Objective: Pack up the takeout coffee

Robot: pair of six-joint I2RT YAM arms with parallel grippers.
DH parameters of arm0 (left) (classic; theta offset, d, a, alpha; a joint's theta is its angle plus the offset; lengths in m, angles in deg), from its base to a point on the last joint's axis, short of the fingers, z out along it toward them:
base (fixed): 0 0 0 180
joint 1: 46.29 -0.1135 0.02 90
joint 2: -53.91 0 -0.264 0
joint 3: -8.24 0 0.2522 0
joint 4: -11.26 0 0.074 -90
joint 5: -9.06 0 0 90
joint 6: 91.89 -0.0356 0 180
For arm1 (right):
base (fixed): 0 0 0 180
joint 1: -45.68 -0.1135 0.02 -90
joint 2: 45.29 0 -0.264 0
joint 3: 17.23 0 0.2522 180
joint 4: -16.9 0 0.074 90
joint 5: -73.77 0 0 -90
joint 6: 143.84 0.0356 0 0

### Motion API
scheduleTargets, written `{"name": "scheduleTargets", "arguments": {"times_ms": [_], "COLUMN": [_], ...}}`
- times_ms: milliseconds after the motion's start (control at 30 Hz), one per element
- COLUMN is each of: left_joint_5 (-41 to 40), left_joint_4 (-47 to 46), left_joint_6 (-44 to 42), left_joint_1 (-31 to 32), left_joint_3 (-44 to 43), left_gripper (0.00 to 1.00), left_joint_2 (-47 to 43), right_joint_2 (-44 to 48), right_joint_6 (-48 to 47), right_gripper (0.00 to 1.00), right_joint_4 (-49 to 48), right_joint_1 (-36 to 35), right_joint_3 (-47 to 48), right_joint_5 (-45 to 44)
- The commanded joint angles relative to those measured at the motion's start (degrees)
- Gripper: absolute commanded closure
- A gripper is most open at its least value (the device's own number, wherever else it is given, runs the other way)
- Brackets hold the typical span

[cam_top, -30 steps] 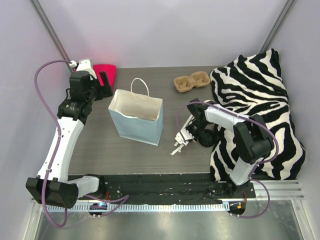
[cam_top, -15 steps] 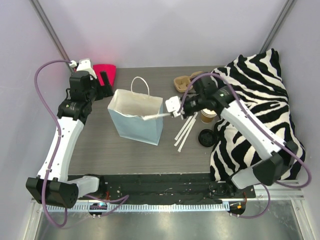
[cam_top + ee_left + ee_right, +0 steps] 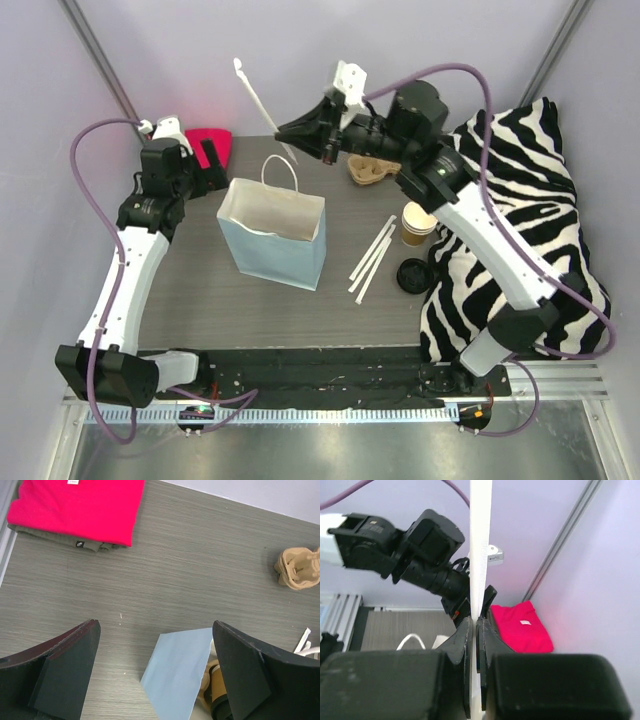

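Observation:
The takeout coffee cup [image 3: 418,222] stands lidless on the table by the zebra cloth, and its black lid [image 3: 411,275] lies flat in front of it. My right gripper [image 3: 287,131] is raised high behind the light blue bag [image 3: 275,238]. It is shut on a white wrapped straw [image 3: 250,90] that points up and left. The right wrist view shows that straw [image 3: 481,540] pinched between the closed fingers of the right gripper [image 3: 477,622]. My left gripper [image 3: 207,166] hangs open at the back left, over the bag's edge [image 3: 177,675], nothing between its fingers [image 3: 65,670].
Three more white straws [image 3: 372,258] lie between bag and cup. A brown pulp carrier [image 3: 368,166] sits at the back, also seen from the left wrist [image 3: 300,570]. A folded red cloth [image 3: 214,143] is back left. A zebra-print cloth [image 3: 520,220] fills the right side.
The right arm lifted a straw from the table, passed the bag's mouth and swung up high behind the bag. The cup came into view. The left gripper opened a little wider.

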Motion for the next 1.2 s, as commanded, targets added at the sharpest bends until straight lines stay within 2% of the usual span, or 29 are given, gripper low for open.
{"name": "scheduleTargets", "arguments": {"times_ms": [0, 100, 333, 600, 767, 833, 933, 1000, 1033, 1167], "left_joint_5": [-0.36, -0.62, -0.01, 1.05, 1.31, 1.4, 1.75, 1.93, 2.01, 3.07], "left_joint_4": [-0.48, -0.21, -0.13, -0.13, 0.22, 0.22, 0.4, 0.4, 0.75, 3.99], "left_joint_6": [1.96, 1.79, 2.22, 2.31, 1.96, 2.05, 1.96, 1.44, 1.09, 0.73], "left_joint_1": [-1.2, -2.34, -3.66, -4.11, -4.28, -4.19, -4.19, -4.28, -4.28, -4.98], "left_joint_3": [-2.96, -2.88, -1.65, -1.03, -1.03, -0.95, -0.95, -0.86, -0.94, -3.22], "left_gripper": [0.0, 0.0, 0.0, 0.0, 0.0, 0.0, 0.0, 0.0, 0.0, 0.0], "left_joint_2": [-0.47, -0.99, -2.14, -2.58, -2.58, -2.49, -2.49, -2.58, -2.49, -1.18], "right_joint_2": [-8.0, -8.99, -5.3, -3.1, -2.49, -2.13, -1.69, -1.43, -1.26, -1.08], "right_joint_6": [11.68, 12.22, 6.34, 1.94, 0.54, 0.09, -1.31, -1.93, -2.02, -1.05], "right_gripper": [0.99, 0.99, 0.99, 0.99, 0.98, 0.9, 0.67, 0.6, 0.53, 0.49], "right_joint_4": [-4.99, -2.97, -5.68, -5.6, -1.83, -0.86, 1.52, 2.92, 3.28, 3.98], "right_joint_1": [-2.45, -3.41, -5.35, -5.61, -5.53, -5.61, -5.61, -5.61, -5.61, -5.61], "right_joint_3": [4.35, 4.01, -13.55, -24.19, -23.86, -23.59, -22.8, -21.93, -21.57, -18.85], "right_joint_5": [-4.01, -3.92, -4.1, -5.15, -5.5, -6.03, -5.86, -5.86, -6.03, -6.03]}}
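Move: The right hand, gripping one white straw high over the table, has the paper bag it is heading for about 38 cm below, 3 cm ahead and 4 cm to its left. Down on the table, the spare straws are about level with the hand and 17 cm right; the stacked cups are 8 cm ahead and 26 cm right. From the left hand, the bag lies roughly 8 cm back, 13 cm right and 17 cm below. Down some 25 cm goes the right hand with the straw, first swinging about 7 cm left and a little forward, then easing back right as it reaches the bag's mouth, its left-pointing fingers tipping roughly 25 degrees downward. Near the bottom it stops, opens about halfway to let go of the straw, and starts to rise slightly. The empty left hand shifts 2 cm left, still wide open. ##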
